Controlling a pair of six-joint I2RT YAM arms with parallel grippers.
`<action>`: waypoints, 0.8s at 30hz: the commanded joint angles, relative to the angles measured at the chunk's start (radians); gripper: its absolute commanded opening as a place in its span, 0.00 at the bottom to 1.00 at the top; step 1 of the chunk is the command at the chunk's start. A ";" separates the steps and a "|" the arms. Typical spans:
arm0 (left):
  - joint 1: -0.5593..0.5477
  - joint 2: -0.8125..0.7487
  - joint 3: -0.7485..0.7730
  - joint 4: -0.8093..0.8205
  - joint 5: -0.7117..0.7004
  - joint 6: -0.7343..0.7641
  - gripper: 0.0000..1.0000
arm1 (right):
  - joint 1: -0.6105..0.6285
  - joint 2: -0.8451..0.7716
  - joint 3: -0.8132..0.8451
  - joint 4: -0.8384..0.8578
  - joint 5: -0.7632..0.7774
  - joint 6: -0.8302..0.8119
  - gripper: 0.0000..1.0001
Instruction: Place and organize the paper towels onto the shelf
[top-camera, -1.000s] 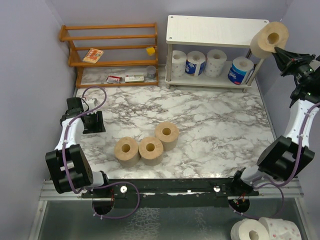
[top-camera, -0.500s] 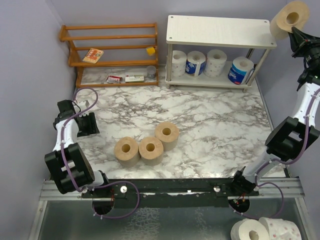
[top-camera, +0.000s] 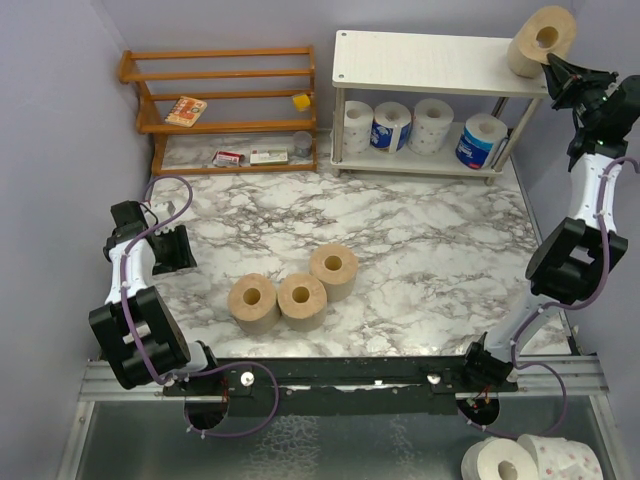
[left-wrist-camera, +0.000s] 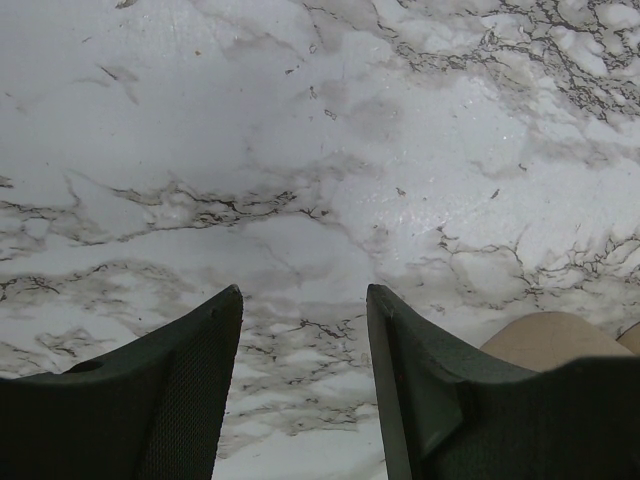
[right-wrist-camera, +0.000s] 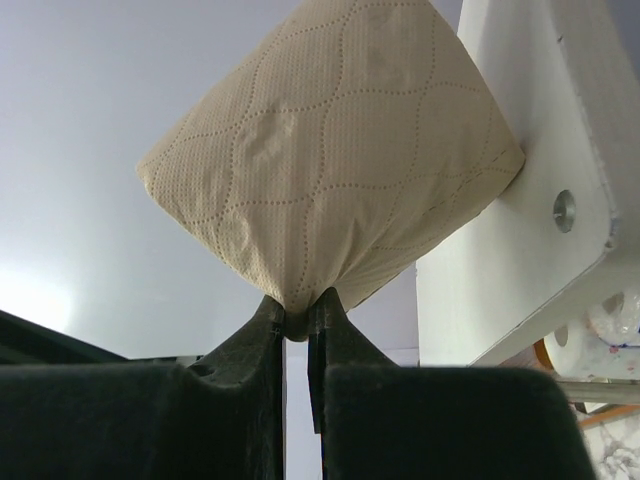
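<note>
My right gripper (top-camera: 552, 64) is shut on the edge of a tan paper towel roll (top-camera: 541, 41), pinching its paper (right-wrist-camera: 330, 160) between the jaws (right-wrist-camera: 298, 312). The roll hangs over the right end of the white shelf's top board (top-camera: 430, 60) (right-wrist-camera: 540, 170). On the lower board stand two white rolls (top-camera: 358, 124) (top-camera: 432, 122) and two blue-wrapped rolls (top-camera: 392, 125) (top-camera: 481, 140). Three tan rolls (top-camera: 253, 302) (top-camera: 302, 299) (top-camera: 333, 270) sit on the marble table. My left gripper (top-camera: 178, 248) (left-wrist-camera: 303, 300) is open above bare marble at the left, with a tan roll (left-wrist-camera: 545, 335) just beside its right finger.
An orange-brown wooden rack (top-camera: 225, 100) with small items stands at the back left. Purple walls close in on both sides. Two more white rolls (top-camera: 525, 462) lie below the table's near edge, beside the arm rail (top-camera: 340, 375).
The right arm first carried the tan roll up and to the right, then brought it down and left over the shelf's top right end. The left gripper pulled back toward the left wall.
</note>
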 joint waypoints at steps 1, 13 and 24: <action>0.012 -0.009 0.021 -0.008 0.032 0.013 0.55 | 0.018 0.023 0.045 0.078 0.032 0.002 0.01; 0.012 0.019 0.026 -0.009 0.033 0.011 0.55 | 0.020 0.015 0.003 0.140 0.028 -0.005 0.17; 0.013 0.010 0.024 -0.009 0.045 0.014 0.55 | 0.020 -0.023 0.057 0.259 0.003 -0.044 0.73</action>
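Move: The right hand still pinches the near edge of a brown paper towel roll that leans over the right end of the top shelf; its middle is about 6 cm ahead, 1 cm left and level. The spot of shelf board for it is about 6 cm ahead, 2 cm left and 7 cm below. On the lower shelf a blue roll stands 4 cm ahead, 6 cm left and some 34 cm down. From the left hand the brown roll lies about 33 cm ahead, 85 cm right and 35 cm above. The right fingers let go of the brown roll's edge at the top shelf's right end: a last nudge of about 1.5 cm left and slightly forward, a short hold, then they open from nearly shut to over half while the hand rises 2 cm and tips its fingertips up some 5 to 10 degrees. ##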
